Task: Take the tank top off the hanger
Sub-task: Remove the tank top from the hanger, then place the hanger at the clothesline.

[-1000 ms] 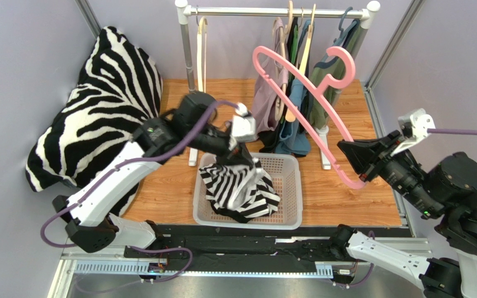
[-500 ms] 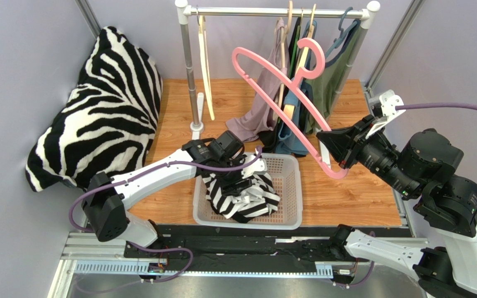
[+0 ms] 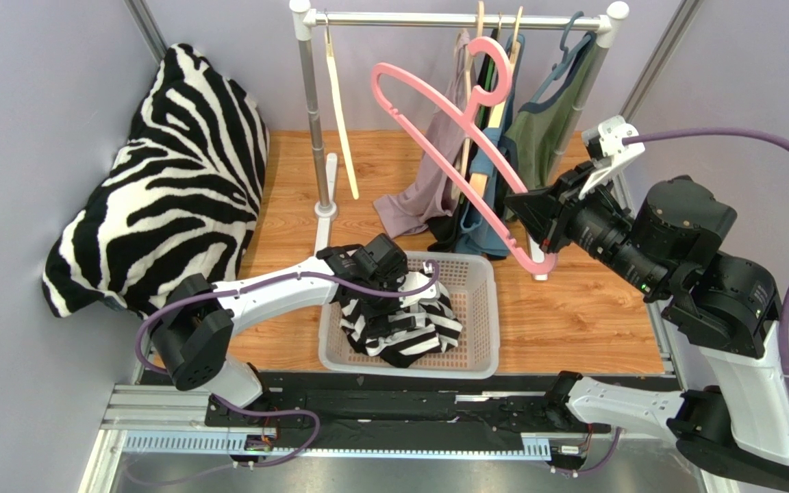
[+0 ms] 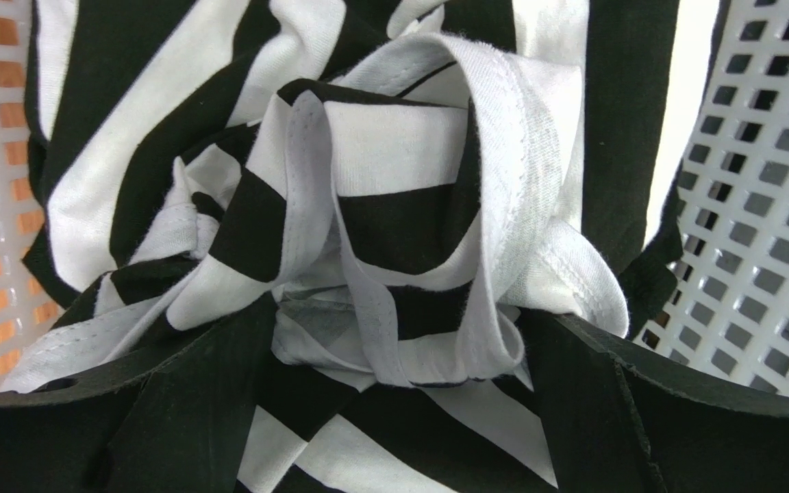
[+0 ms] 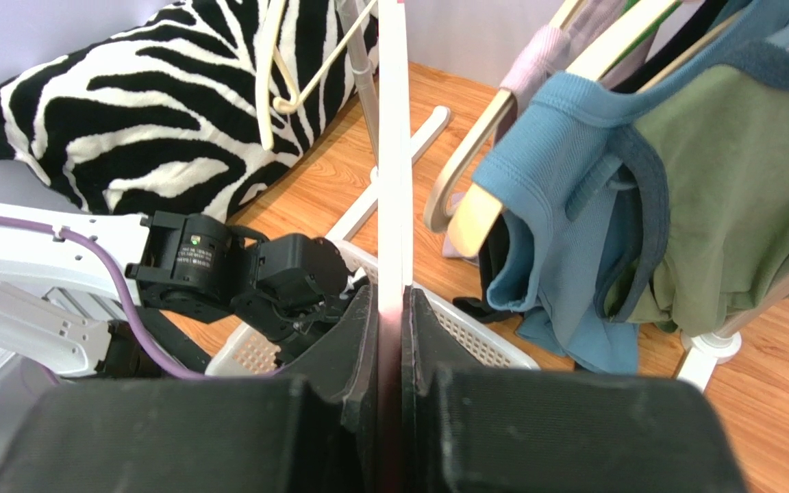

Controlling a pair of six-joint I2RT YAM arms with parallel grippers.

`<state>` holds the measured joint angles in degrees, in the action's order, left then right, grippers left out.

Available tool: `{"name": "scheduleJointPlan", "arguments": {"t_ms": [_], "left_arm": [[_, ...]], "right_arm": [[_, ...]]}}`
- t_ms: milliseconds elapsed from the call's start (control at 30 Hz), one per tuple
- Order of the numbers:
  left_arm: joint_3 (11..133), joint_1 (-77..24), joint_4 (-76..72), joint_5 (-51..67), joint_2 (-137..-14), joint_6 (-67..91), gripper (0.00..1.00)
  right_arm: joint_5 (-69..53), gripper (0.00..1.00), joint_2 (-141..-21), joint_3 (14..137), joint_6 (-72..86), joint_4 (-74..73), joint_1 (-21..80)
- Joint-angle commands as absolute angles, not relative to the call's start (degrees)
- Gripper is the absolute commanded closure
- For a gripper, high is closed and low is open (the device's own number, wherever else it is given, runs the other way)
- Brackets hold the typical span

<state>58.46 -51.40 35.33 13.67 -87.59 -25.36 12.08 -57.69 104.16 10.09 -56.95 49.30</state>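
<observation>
The black-and-white striped tank top (image 3: 414,327) lies crumpled in the white basket (image 3: 483,308), off the hanger. My left gripper (image 3: 392,296) hangs low over it with its jaws wide open. In the left wrist view the bunched cloth (image 4: 409,205) rests between and beyond the spread fingers of the left gripper (image 4: 393,344), loose and not pinched. The bare pink hanger (image 3: 438,131) is held up in the air, and my right gripper (image 3: 524,214) is shut on its lower end. In the right wrist view the hanger's bar (image 5: 393,154) runs straight up out of the closed right gripper (image 5: 391,308).
A clothes rack (image 3: 450,19) at the back carries several garments, among them blue (image 5: 563,205) and green (image 5: 718,195) tops, plus an empty cream hanger (image 3: 339,103). A zebra-print pillow (image 3: 162,175) leans at the left wall. The pink hanger's hook is close to the rack's rail.
My left gripper came down into the basket with the tank top and opened, letting it go. My right arm swung the pink hanger left and up toward the rack.
</observation>
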Motion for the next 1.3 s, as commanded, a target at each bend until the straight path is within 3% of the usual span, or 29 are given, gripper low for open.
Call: {"name": "scheduleJointPlan", "arguments": {"t_ms": [0,200,500,733,1000,1133,1267], "left_arm": [[64.56,-51.5,43.13,15.65,-85.52,-27.87,0.01],[79.17,-51.5,67.11,19.85,-83.94,-28.91,0.01],[89.01,-51.5,71.46,24.88,-67.61,-31.28,0.01],[91.94,-51.42,66.01,6.27,-62.32,-28.64,0.01],[96.41,-51.42,67.68,1.24,-57.93,-34.18,0.01],[93.35,-49.84,60.49,-15.84,-56.96,-36.3,0.01],[87.9,-48.17,51.0,-24.42,-55.11,-36.13,0.01]], "right_arm": [[14.49,1.0,-61.51,111.52,11.42,-57.74,49.04],[16.87,1.0,-65.74,115.66,12.66,-60.55,49.31],[20.3,1.0,-70.84,119.44,15.11,-63.64,50.8],[22.59,1.0,-76.46,122.86,14.33,-62.23,52.47],[27.07,1.0,-85.68,132.0,15.11,-62.14,52.65],[30.14,1.0,-91.39,134.82,15.73,-60.65,52.91],[33.65,1.0,-96.31,139.03,13.98,-58.19,53.53]]}}
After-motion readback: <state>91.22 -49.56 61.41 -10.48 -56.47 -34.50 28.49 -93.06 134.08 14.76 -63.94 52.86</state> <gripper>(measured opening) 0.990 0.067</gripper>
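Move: The right hand, closed on the pink hanger, is bound for the free stretch of rail about 23 cm ahead, 13 cm to its left and 12 cm higher. There the empty wooden hanger hangs some 11 cm left of that spot; the lilac tank top is about 18 cm ahead of the hand, 5 cm left and 12 cm below. For the open left hand, the striped tank top lies 3 cm underneath, 1 cm right; the lilac top is some 25 cm ahead, 8 cm right, 25 cm up. The right arm keeps its pinch on the pink hanger and carries it about 11 cm forward and nearly as far left, almost level, hook first towards the rail left of the lilac top, turning some 10 degrees clockwise. Meanwhile the left hand, already wide open, draws out of the striped top and rises about 30 cm, easing back 5 cm before coming forward again, drifting 12 cm left and swinging its fingers from down towards forward. ##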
